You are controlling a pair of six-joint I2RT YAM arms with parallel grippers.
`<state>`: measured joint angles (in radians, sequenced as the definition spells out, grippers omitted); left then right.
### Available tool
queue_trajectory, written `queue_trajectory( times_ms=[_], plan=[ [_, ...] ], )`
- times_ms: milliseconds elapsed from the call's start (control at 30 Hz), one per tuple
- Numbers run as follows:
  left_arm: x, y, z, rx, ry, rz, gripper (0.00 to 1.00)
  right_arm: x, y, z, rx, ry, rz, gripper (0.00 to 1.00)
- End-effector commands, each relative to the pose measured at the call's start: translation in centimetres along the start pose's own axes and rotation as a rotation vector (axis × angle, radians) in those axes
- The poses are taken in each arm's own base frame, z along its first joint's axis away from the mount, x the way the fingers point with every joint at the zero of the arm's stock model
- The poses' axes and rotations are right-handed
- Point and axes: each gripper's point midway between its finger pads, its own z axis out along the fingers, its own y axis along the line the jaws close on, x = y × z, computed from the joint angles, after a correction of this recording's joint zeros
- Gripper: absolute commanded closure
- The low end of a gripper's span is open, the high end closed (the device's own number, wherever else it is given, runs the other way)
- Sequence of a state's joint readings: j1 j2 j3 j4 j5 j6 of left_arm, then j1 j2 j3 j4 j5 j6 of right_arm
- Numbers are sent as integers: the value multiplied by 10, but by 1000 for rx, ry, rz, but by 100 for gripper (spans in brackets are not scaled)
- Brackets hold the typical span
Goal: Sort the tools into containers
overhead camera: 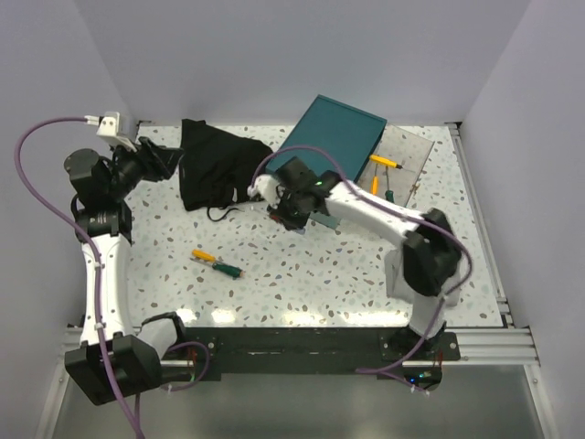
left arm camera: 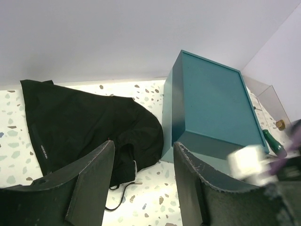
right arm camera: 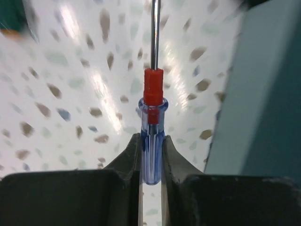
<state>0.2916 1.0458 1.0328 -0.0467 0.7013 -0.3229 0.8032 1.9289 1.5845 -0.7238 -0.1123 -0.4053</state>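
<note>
My right gripper [right arm camera: 151, 150] is shut on the blue-red screwdriver [right arm camera: 153, 141]; its shaft points away over the speckled table, just beside the teal case [right arm camera: 263, 94]. From above, that gripper [overhead camera: 279, 208] hangs between the black bag [overhead camera: 215, 165] and the teal case [overhead camera: 334, 137]. My left gripper [left arm camera: 143, 155] is open and empty, facing the bag [left arm camera: 80, 122] and the case [left arm camera: 211, 103]; in the top view it [overhead camera: 169, 160] sits at the bag's left edge. An orange-handled screwdriver [overhead camera: 203, 255] and a green-handled one [overhead camera: 228, 270] lie on the table. The clear box [overhead camera: 407, 155] holds orange-handled [overhead camera: 384, 161] and green-handled [overhead camera: 389, 195] tools.
The bag's drawstring [left arm camera: 117, 190] trails on the table in front of my left fingers. White walls close the table at the back and sides. The right arm's white link [overhead camera: 375, 215] stretches across in front of the case.
</note>
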Motion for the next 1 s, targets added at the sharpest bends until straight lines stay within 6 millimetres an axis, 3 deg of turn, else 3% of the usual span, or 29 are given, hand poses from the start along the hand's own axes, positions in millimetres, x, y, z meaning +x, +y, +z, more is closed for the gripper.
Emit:
queue_trajectory(
  times_ms=[0,67,100,233,300,367,500,633,667,700,767,867,967],
  plan=[
    [-20,-19,8,66,-48,45,43,-89,-61,-211,212,-713,341,100],
    [-20,-25,11,86,-43,47,43,-71,-94,-242,343,-781,537,100],
    [-17,-31,13,105,-34,56,43,-45,-126,-269,494,-812,711,100],
    [-7,-41,21,133,18,102,43,29,-177,-293,743,-751,982,100],
    [6,-39,26,126,60,94,43,63,-187,-285,782,-663,1093,100],
    [15,-35,30,119,89,76,43,89,-190,-264,757,-553,1202,100],
    [14,-35,35,126,84,56,43,117,-192,-230,670,-461,1352,100],
    [6,-35,38,124,66,78,43,122,-193,-203,564,-418,1391,100],
    [6,-35,37,121,66,81,43,121,-194,-195,543,-407,1391,96],
    [8,-34,36,120,69,84,43,122,-195,-193,541,-400,1393,88],
    [8,-34,35,118,67,87,42,115,-196,-189,506,-415,1370,61],
    [11,-36,31,117,66,92,42,96,-202,-199,472,-491,1298,46],
    [13,-37,28,117,65,97,41,65,-200,-214,451,-560,1176,40]
  ],
)
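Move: The right hand already holds the blue-handled screwdriver clear of the table; its spot in the clear tray lies about 22 cm to the right, 14 cm farther out and 7 cm lower. The green screwdriver's middle is some 3 cm to the right of that spot, and the upright-lying yellow one 5 cm beyond it and 2 cm to its left. The teal box stands 20 cm ahead, 9 cm right. From the left hand the spot is about 50 cm right, 10 cm ahead, 31 cm below. Up and to the right in one fast arc, the right hand carries the blue screwdriver over the teal box's near right corner, climbing some 30 cm before sinking about 20 towards the tray and drifting 10 cm forward. The wrist turns clockwise roughly 80 degrees, and over the tray the fingers open and let go of the handle. The left hand shifts slightly right and down, open and empty. ##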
